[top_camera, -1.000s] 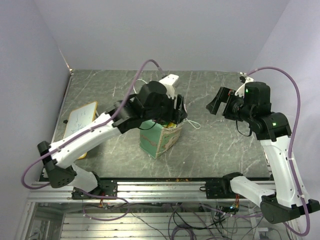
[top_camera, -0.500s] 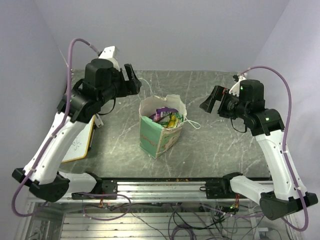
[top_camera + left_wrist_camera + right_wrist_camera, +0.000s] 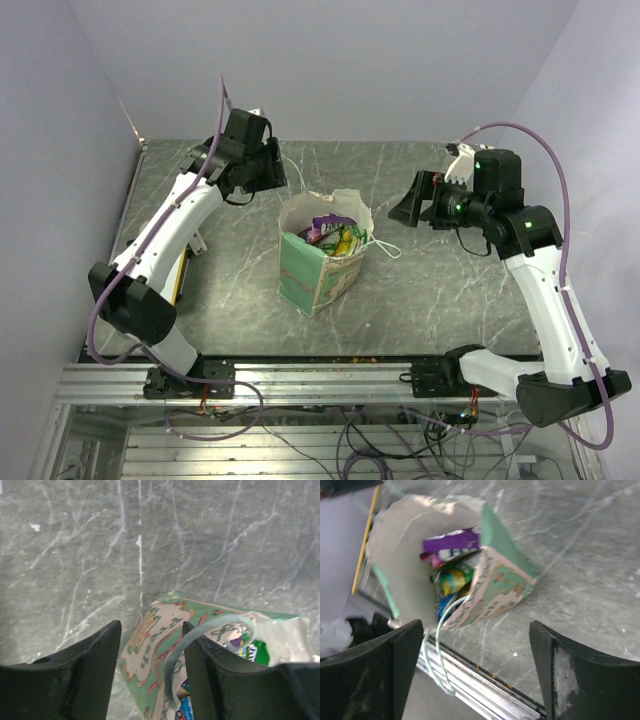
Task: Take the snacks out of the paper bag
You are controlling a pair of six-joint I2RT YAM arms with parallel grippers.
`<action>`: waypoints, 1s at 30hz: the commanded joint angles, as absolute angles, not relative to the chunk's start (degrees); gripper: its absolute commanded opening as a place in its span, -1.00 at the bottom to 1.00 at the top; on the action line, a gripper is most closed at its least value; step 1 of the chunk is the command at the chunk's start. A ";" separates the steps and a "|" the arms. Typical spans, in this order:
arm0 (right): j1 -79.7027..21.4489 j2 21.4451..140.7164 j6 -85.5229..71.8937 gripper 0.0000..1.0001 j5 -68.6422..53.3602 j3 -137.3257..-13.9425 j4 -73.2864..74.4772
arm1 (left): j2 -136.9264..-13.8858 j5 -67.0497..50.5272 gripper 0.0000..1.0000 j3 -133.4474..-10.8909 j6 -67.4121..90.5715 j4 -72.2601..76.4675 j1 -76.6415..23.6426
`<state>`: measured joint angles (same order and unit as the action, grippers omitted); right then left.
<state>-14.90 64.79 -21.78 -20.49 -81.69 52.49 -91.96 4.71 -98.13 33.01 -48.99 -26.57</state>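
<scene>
The green paper bag (image 3: 318, 268) stands upright mid-table, mouth open, with the snacks (image 3: 335, 236) showing inside. My left gripper (image 3: 274, 176) hangs just behind and left of the bag, jaws open. In the left wrist view the left gripper (image 3: 151, 628) frames the bag's printed side (image 3: 150, 645), and a string handle (image 3: 199, 636) curls beside the right finger. My right gripper (image 3: 404, 207) hovers to the bag's right, open and empty. The right wrist view looks past the right gripper (image 3: 476, 630) into the bag (image 3: 502, 587), at a purple packet (image 3: 452, 542) and a green-yellow one (image 3: 452, 578).
A yellow-framed whiteboard (image 3: 181, 274) lies at the table's left edge, mostly hidden under my left arm. A white string handle (image 3: 386, 247) trails from the bag onto the grey marbled table (image 3: 440, 290). The metal rail (image 3: 330, 375) runs along the near edge.
My left arm moved off the bag's mouth, swung out to the left, then sank lower behind and left of the bag. My right gripper edged left toward the bag. The bag stayed put.
</scene>
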 commanded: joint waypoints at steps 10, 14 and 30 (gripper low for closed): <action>-22.57 66.07 -6.41 0.21 -38.38 -80.91 53.32 | -96.29 -10.95 -0.01 -99.19 38.55 -35.80 -25.84; -24.43 67.36 -6.02 0.02 -38.17 -81.56 54.60 | -97.64 -12.20 -0.17 -101.73 38.16 -36.60 -25.84; -25.36 67.18 -6.42 -0.87 -40.69 -80.88 53.98 | -95.33 -9.65 -0.86 -109.34 37.81 -35.08 -25.31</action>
<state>-25.04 67.11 -6.66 -38.37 -81.08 55.16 -97.60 -10.13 -104.51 38.22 -38.39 -25.91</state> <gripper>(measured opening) 0.111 0.081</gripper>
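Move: The paper bag's left handle loop stands about 5 cm to the right of the left hand and 2 cm ahead, near fingertip height. Its right handle loop lies some 6 cm left of the right hand, 6 cm back and a couple lower. The bag's middle is roughly 11 cm right, 8 back and 14 below the left hand; the snacks in it lie about 17 cm left, 2 ahead and 14 below the right hand. The bag's two handles are taken, one by each gripper: the left hand slides some 6 cm right and a little forward, rolling its left side down, shuts on the left loop and then rises about 4 cm with it. The right hand swings about 7 cm left and as far back, turning some 30 degrees counter-clockwise, and closes on the right loop beside the rim. ##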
